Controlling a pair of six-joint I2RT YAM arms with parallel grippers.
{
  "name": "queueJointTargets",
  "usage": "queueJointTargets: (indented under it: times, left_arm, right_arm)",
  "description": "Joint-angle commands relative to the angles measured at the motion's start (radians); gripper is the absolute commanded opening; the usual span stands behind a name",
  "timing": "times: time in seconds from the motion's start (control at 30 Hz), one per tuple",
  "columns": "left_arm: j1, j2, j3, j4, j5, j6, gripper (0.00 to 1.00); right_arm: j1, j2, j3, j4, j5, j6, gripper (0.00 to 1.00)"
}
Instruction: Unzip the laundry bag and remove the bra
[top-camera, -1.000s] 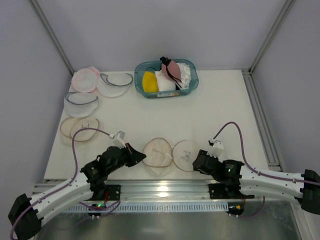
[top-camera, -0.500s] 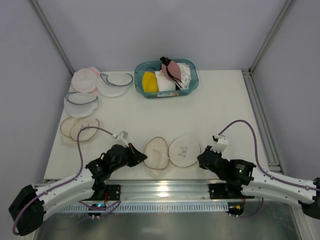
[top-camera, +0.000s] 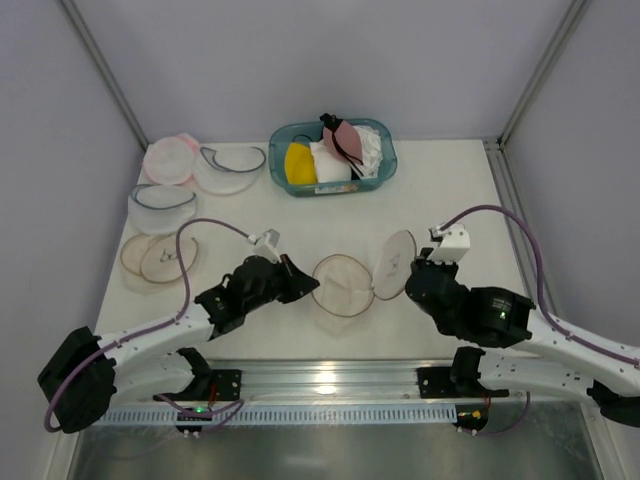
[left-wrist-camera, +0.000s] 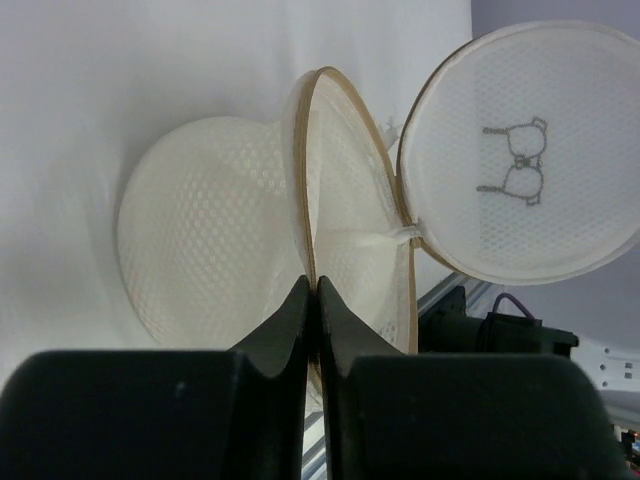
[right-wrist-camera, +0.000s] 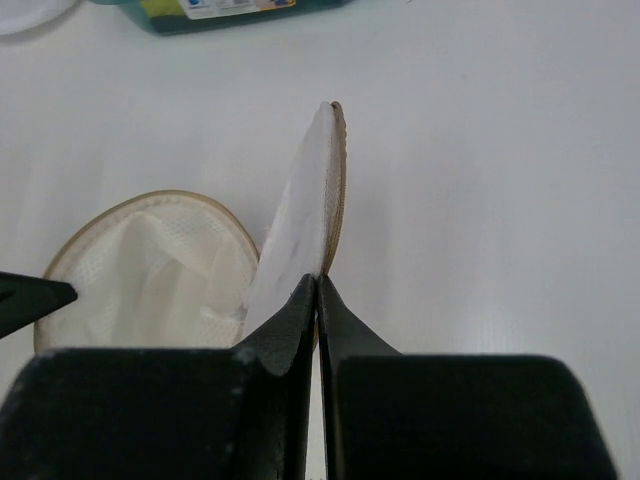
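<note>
The laundry bag (top-camera: 340, 287) lies unzipped in the middle of the table, a white mesh round with a tan rim. Its round face with the bra drawing (top-camera: 393, 264) stands tilted up on the right. My left gripper (top-camera: 308, 288) is shut on the tan rim of the bag's left edge (left-wrist-camera: 305, 180). My right gripper (top-camera: 413, 272) is shut on the free outer edge of the raised face (right-wrist-camera: 315, 200). The open bag's inside (right-wrist-camera: 150, 265) shows only white mesh. The dusty-pink bra (top-camera: 346, 138) lies on top of the laundry in the teal basket (top-camera: 385, 166) at the back.
The basket also holds a yellow bra (top-camera: 298, 162) and white ones. At the back left lie a pink mesh round (top-camera: 168, 158), two white rounds with dark blue rims (top-camera: 230, 168) (top-camera: 162, 205), and tan-rimmed rounds (top-camera: 160, 258). The metal rail (top-camera: 330, 380) runs along the near edge.
Both arms moved away from the near edge, carrying the bag to the table's middle. My right gripper shut on the round face and raised it from flat to upright.
</note>
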Motion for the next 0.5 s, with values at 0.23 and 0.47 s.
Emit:
queueJointTargets:
  times: [0.23,0.47]
  left_arm:
    - [-0.002,0.283,0.151,0.316,0.095,0.018,0.46]
    - [-0.001,0.360,0.148,0.410,0.083,-0.052,0.95]
  right_arm:
    - [0.006,0.235,0.188,-0.068,0.189,-0.334,0.04]
    - [0.006,0.338,0.170,0.105,0.108,-0.587,0.04]
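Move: The laundry bag's hoop is already in the left fingers by its left edge, its middle about 6 cm to their right, level fore and aft and 2 cm lower. The opened lid's middle is roughly 16 cm right, 3 cm ahead and 4 cm above that hand. The right fingers already grip the lid's rim, its middle 4 cm left, 2 cm back and 5 cm below them; from them the hoop's middle is 14 cm left, 4 cm back, 11 cm below, the teal basket 30 cm ahead, 16 cm left, 19 cm below. The hoop's left edge is let go: the left hand travels right and somewhat forward, about 7 cm in all, towards the right hand, its fingers spreading nearly fully on the way. The right hand keeps its pinch on the lid, easing some 3 cm forward, up slightly and partly down again, while rolling about 30 degrees, left side down. ##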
